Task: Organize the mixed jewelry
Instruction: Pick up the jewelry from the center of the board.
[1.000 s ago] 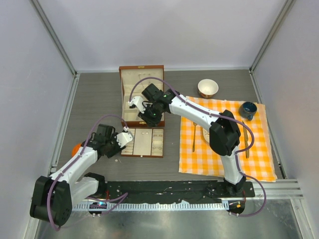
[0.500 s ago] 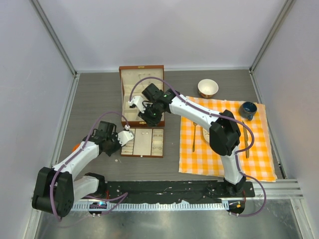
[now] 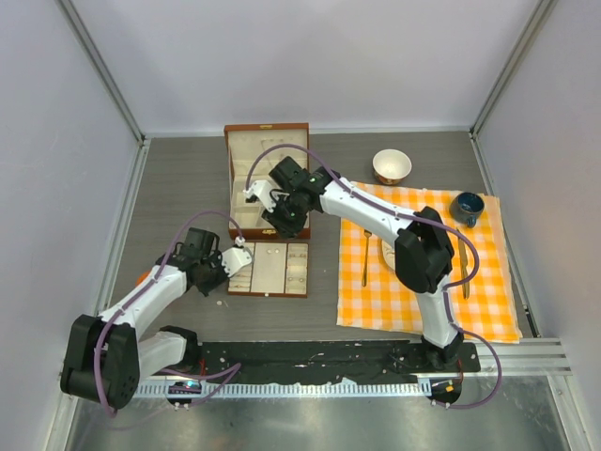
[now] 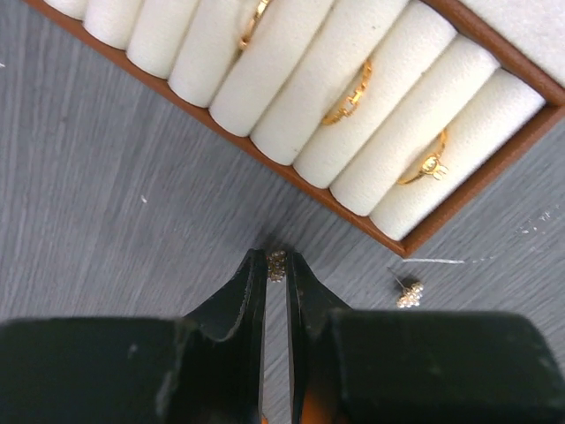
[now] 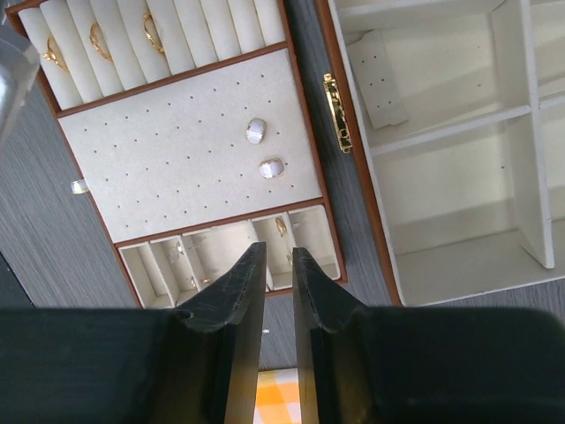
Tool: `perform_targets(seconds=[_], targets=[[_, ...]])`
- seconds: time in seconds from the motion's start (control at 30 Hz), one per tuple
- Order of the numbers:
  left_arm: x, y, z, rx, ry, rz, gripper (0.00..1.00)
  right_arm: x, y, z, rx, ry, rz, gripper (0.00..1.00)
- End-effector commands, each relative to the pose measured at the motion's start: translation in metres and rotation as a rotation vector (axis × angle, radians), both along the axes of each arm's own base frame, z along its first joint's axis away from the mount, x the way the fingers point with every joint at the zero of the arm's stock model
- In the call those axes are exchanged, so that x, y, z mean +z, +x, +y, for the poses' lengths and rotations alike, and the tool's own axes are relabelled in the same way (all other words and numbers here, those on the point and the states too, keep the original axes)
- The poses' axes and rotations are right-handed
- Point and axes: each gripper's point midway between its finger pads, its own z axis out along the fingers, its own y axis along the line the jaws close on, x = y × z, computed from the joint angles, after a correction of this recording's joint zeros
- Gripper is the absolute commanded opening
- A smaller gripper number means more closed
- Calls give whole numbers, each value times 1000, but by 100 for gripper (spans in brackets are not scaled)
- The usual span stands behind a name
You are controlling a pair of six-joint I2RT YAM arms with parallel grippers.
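Note:
On the grey tabletop just off the corner of the cream-lined tray (image 4: pixel 415 234), my left gripper (image 4: pixel 277 258) is shut on a tiny beaded stud earring (image 4: pixel 277 265), pinched at the fingertips. A second matching stud (image 4: pixel 409 294) lies loose to its right, beside a thin silvery chain (image 4: pixel 494 256). Gold rings (image 4: pixel 349 93) sit in the tray's cream rolls. From above, the left gripper (image 3: pixel 223 280) is at the tray's (image 3: pixel 282 292) left front corner. My right gripper (image 5: pixel 279 252) hovers over the tray (image 5: pixel 177 150), jaws a narrow gap apart, holding nothing.
The open brown wooden box (image 3: pixel 268 132) stands behind the tray. To the right an orange checked cloth (image 3: pixel 423 301) carries a gold fork (image 3: pixel 364 258), a knife (image 3: pixel 463 268), a plate (image 3: pixel 392 166) and a blue cup (image 3: pixel 467 208). Two pale studs (image 5: pixel 256 131) sit on the tray's dotted panel.
My left gripper's jaws have closed onto the stud earring beside the tray. The right arm has stayed put.

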Motion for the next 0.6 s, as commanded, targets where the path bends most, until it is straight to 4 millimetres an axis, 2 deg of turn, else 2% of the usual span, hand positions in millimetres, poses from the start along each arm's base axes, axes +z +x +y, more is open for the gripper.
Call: perform_targets(seconds=[0.0,0.17,0.37,0.4,0.47,0.5,0.57], targets=[[16,-6,-4,-22,-27,31,7,26,13,3,-26,65,-48,24],[33,-8,-14,-31,-73,54,4,28,15,0,-32,66,-49,24],[62,-5,-35,-20,-194,96,0,30,19,-6,-51,66,-55,24],[73,1,-39,-19,-219,83,0,31,21,-7,-58,69,-52,23],[83,-1,-49,-9,-298,131,0,33,28,-13,-80,78,-50,23],[97,5,-55,-13,-335,123,0,35,29,-15,-88,83,-46,23],[108,1,-69,-13,-425,204,0,39,37,-21,-116,106,-31,22]])
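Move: The left hand has the beaded earring pinched just above the table. The tray's white board centre lies about 14 cm to its right and 5 cm ahead, at about its height. The ring rolls are some 7 cm right and 5 cm ahead, the other beaded earring 4 cm back and 1 cm right. The orange bowl is 16 cm left, straight across. From the right hand the board centre lies about 9 cm left, 5 cm back and 9 cm below. Still pinching the beaded earring between its shut fingertips, the left hand lifts it off the table, easing back a centimetre before rising some 8 cm and swinging about 4 cm right towards the tray's board, the fingertips tilting rightward as it climbs. The right hand, empty and level, drifts about 2.5 cm forward and right, away from the board. ##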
